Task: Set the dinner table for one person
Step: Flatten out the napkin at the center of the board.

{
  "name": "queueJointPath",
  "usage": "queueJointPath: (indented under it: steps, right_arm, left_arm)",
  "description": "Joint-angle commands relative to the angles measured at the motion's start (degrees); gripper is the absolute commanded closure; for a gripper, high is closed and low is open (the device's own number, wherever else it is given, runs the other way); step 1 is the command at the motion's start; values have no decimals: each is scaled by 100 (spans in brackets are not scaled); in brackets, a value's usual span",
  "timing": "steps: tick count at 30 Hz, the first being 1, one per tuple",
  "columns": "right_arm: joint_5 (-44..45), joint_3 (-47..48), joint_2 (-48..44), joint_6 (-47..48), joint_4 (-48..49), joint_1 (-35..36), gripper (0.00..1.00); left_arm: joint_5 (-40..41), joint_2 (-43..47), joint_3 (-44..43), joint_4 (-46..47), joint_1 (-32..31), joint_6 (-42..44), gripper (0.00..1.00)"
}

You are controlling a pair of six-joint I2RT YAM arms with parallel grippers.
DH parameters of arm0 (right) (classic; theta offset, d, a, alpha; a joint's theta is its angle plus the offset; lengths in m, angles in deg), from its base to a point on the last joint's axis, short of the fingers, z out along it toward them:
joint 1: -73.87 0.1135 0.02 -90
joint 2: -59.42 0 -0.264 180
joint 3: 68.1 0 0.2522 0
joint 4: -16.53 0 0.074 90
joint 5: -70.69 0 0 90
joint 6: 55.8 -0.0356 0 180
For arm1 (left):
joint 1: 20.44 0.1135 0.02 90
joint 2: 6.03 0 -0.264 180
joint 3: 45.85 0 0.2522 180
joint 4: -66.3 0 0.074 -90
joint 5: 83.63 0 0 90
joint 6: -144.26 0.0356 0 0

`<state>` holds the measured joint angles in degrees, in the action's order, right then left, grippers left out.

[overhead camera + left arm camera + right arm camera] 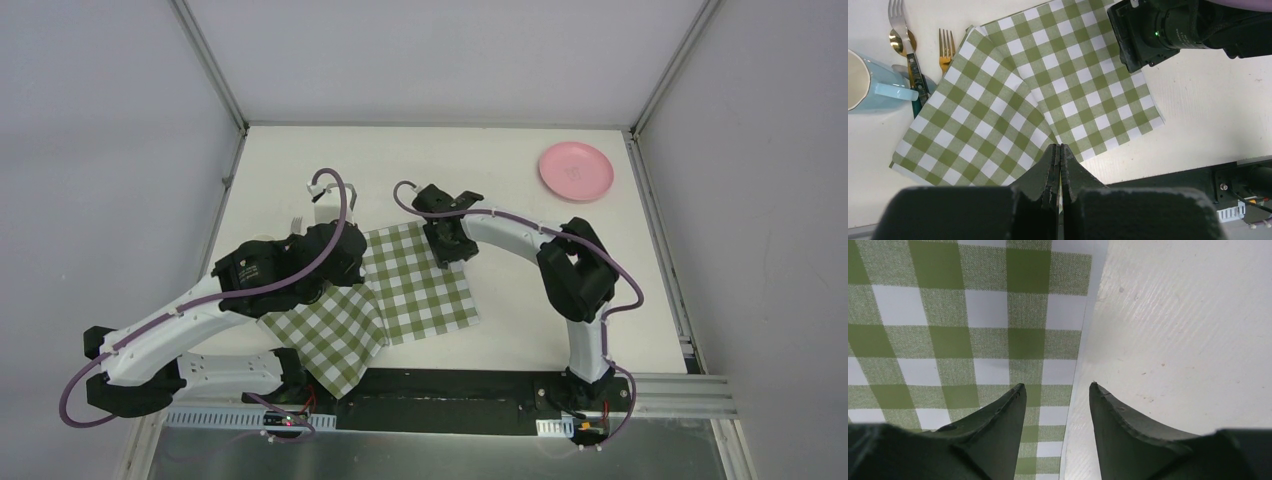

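Note:
A green-and-white checked cloth (425,285) lies on the white dinner table (540,290), its left part doubled over in a loose fold. My left gripper (1059,146) is shut and empty, held in the air well above the cloth (1073,75). My right gripper (1057,386) is open and straddles the cloth's far right edge (948,340). One of its fingers is over the fabric and the other over the bare table (1188,330). From above, the right gripper (447,255) sits at the cloth's upper right corner.
A pink plate (575,171) rests at the table's far right. Left of the cloth stand a light blue mug (863,82), a dark-handled silver fork (898,15), a gold fork (946,42) and a gold spoon (896,42). The black near rail (1173,175) borders the table.

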<state>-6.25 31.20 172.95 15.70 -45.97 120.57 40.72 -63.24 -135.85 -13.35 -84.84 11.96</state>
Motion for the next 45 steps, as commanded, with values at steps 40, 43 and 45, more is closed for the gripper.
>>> queueJointPath:
  steps: [40,43,45]
  right_arm:
    - [1525,-665,-189,-285,59,-174,100]
    - [1362,-647,-327,-231,72,-227,100]
    - [1236,-544,-454,-200,45,-233,100]
  left_arm:
    - [-209,187,-51,278,33,91,100]
    - [-210,184,-48,287,31,91,100]
    - [-201,180,-46,291,33,84,100]
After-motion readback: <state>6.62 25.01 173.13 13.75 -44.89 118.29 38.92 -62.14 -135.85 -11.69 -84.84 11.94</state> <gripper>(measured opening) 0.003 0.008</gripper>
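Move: The right hand hangs open almost over the napkin's right edge, which lies roughly 2 cm below it. That edge's near corner is about 12 cm back and 6 cm right of the hand; the middle of the napkin's straight part is some 8 cm left and 4 cm back. The turned left flap lies about 26 cm left and 12 cm back. From the raised left hand, the right edge is some 12 cm ahead, 15 cm right and 26 cm below. Down about 2 cm at the napkin's right edge, the right hand shuts its open fingers as it sinks. It lingers low for a moment, then sweeps about 6 cm right and slightly forward at that height, off the napkin and over bare board, tilting some 10 degrees with the closed tips seeming to graze the surface. ##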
